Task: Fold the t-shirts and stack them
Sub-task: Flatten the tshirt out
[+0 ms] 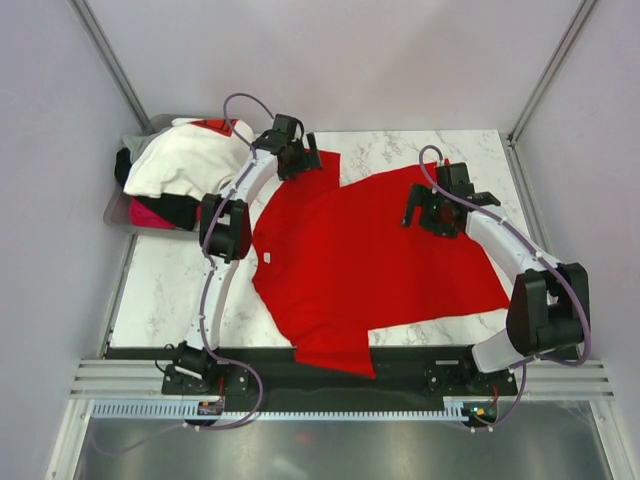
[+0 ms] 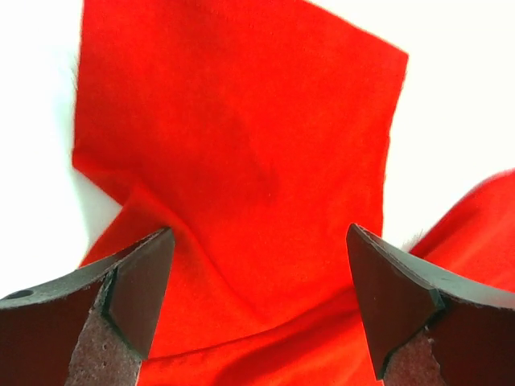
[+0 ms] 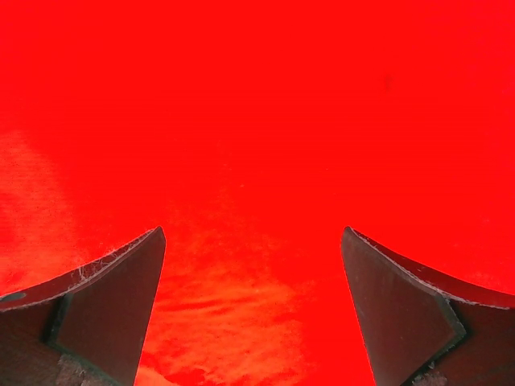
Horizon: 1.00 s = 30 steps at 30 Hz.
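A bright red t-shirt (image 1: pixel 375 265) lies spread flat across the marble table, one sleeve (image 1: pixel 315 170) reaching toward the back left. My left gripper (image 1: pixel 303 157) hovers open over that sleeve (image 2: pixel 241 145), its fingers wide apart with cloth below and nothing between them. My right gripper (image 1: pixel 432 210) stands open above the shirt's upper right part (image 3: pixel 257 121), only red cloth beneath it. At the left, a white t-shirt (image 1: pixel 185 160) lies heaped on top of a black one (image 1: pixel 170 210) and a magenta-pink one (image 1: pixel 150 215).
The heap of shirts sits in a grey metal tray (image 1: pixel 115 212) at the table's back left corner. Pale walls and metal frame posts close in the table's sides. The red shirt's other sleeve hangs over the near table edge (image 1: pixel 335 360).
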Tool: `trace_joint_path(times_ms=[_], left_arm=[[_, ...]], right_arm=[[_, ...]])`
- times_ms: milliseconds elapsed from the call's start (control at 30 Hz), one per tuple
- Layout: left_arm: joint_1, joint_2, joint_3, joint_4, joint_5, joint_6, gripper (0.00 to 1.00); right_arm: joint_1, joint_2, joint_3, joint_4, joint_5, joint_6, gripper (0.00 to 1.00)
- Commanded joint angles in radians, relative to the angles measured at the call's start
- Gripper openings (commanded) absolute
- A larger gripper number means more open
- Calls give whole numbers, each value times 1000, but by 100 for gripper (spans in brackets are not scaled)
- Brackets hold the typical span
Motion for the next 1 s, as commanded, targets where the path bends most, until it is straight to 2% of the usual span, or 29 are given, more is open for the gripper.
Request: trace_joint_path(times_ms=[0, 67, 200, 267, 300, 367, 433, 467, 500, 567, 600, 633, 667, 700, 767, 800, 967], left_arm=[[67, 117, 165, -27, 59, -18, 95], [83, 186, 235, -6, 85, -35, 96], [124, 223, 263, 240, 135, -64, 100], [132, 229, 302, 290, 170, -83, 100], [132, 211, 351, 296, 183, -83, 100], [120, 118, 333, 307, 212, -63, 100], [86, -92, 235, 312, 211, 1, 100], [72, -170, 183, 310, 192, 24, 100], [46, -338, 58, 310, 180, 41, 100], [22, -483, -82, 292, 142, 80, 100], [-1, -561, -227, 271, 120, 86, 100], [-12, -684, -307, 252, 99, 83, 100], [-20, -750, -392, 225, 71, 77, 100], [-29, -806, -562, 211, 63, 60, 100], [-32, -948, -734, 197, 88, 22, 100], [-43, -985, -892, 197, 92, 10, 100], [-119, -1194, -1324, 229, 49, -12, 100]], right_arm=[[-1, -76, -16, -7, -34, -4, 98], [-3, -88, -26, -10, -38, -1, 98], [-3, -97, -55, -12, -37, -5, 98], [-1, -97, -66, -4, -34, -1, 98], [-3, -96, -79, 14, -43, 5, 98], [-3, -97, -90, 37, -72, 21, 98], [-1, -96, -92, 46, -74, 42, 98], [0, -96, -90, 46, -74, 47, 98], [0, -102, -90, 45, -68, 50, 98], [0, -111, -95, 45, -54, 61, 98], [-1, -116, -101, 34, -40, 62, 98], [0, -119, -105, 28, -35, 62, 98], [0, -120, -112, 17, -25, 67, 98], [-1, -129, -131, 4, -12, 71, 98], [0, -140, -165, 5, 8, 81, 98], [0, -142, -190, 6, 11, 88, 98], [0, -113, -216, 26, -8, 87, 98]])
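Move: The left hand's fingertips are already down on the t-shirt's far-left sleeve, whose middle lies about 4 cm ahead, 1 cm to the right and 1 cm lower; the white label is some 29 cm back and 11 cm left, and the clothes bin roughly 5 cm back and 36 cm left. For the right hand, hovering over the shirt, the near hem lies about 20 cm straight back, the sleeve about 26 cm ahead and 27 cm left, both some 8 cm lower. Still pressed on the sleeve with open fingers, the left hand pushes the cloth about 9 cm forward and 4 cm left towards the table's far edge, then lifts off and swings steeply up and some 30 cm back over the shirt, dipping a little at the end while its fingers swing up towards pointing forward. The open right hand eases about 6 cm back towards the near hem and ends about 3 cm lower. ##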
